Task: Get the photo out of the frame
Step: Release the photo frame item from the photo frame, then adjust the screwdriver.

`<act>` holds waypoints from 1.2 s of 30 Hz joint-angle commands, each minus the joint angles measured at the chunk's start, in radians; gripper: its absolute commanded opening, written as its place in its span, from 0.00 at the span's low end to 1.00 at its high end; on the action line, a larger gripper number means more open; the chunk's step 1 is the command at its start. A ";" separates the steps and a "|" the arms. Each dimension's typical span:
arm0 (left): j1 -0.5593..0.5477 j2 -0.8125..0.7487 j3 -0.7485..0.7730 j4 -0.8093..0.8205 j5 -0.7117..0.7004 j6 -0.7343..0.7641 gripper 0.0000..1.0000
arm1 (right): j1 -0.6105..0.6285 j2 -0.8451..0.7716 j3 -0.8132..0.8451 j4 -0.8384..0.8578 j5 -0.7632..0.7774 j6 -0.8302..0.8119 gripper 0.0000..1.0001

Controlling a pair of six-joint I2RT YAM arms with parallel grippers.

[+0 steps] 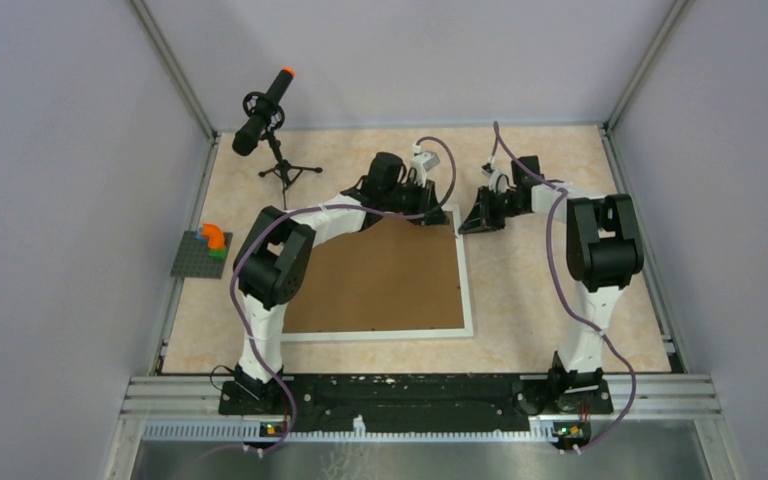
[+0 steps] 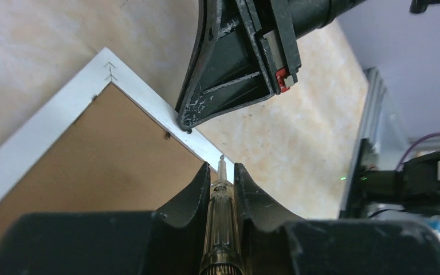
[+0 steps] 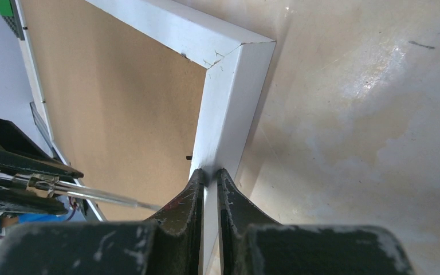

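Observation:
The white frame (image 1: 467, 290) lies face down on the table with its brown backing board (image 1: 380, 280) up. The photo is hidden under the board. My left gripper (image 2: 222, 169) is shut on a clear-handled screwdriver (image 2: 222, 223). Its metal tip points at the frame's white border (image 2: 46, 123) near the far right corner. My right gripper (image 3: 209, 173) has its jaws nearly together, and its tip rests on top of the border (image 3: 229, 109) just beside that corner. The right gripper also shows in the left wrist view (image 2: 184, 121), touching the border. The screwdriver shaft (image 3: 91, 195) reaches over the board.
A black telescope on a small tripod (image 1: 265, 110) stands at the back left. A grey baseplate with coloured bricks (image 1: 205, 250) lies at the left edge. Metal posts and grey walls close in the table on three sides.

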 commanded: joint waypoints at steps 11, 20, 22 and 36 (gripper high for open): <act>0.040 -0.004 0.002 -0.116 -0.306 -0.412 0.00 | 0.019 -0.029 -0.022 0.046 0.117 -0.080 0.09; 0.051 0.008 0.030 -0.131 -0.279 -0.463 0.00 | 0.028 -0.159 -0.058 0.092 0.045 -0.229 0.37; 0.052 0.004 0.038 -0.115 -0.255 -0.455 0.00 | 0.051 -0.215 -0.079 0.118 0.021 -0.294 0.42; 0.059 -0.035 0.045 0.009 -0.047 -0.407 0.00 | 0.217 -0.206 -0.036 0.118 0.115 -0.527 0.39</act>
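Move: The right hand's nearly shut fingertips are on the frame's right rail. From them, the tip of the tool in the left gripper is about 3 cm to the left, 1 cm ahead and some 5 cm higher; the frame's far right corner is roughly 5 cm ahead, 1 cm left and just below. From the left hand, the tool tip sticks out about 5 cm to the right, 1 cm ahead and 2 cm down, while that corner lies 2 cm ahead, 4 cm right and 9 cm below. The right fingertips come off the frame's right rail, opening to about half after a short stay there, then the hand lifts and swings left, some 6 cm each way, to bring the open fingers around the tool tip, its wrist turning about 40 degrees. The left hand keeps its grip on the tool and goes forward, left and down about 3 cm each, swinging counter-clockwise and tipping down, then rises about 2 cm. ##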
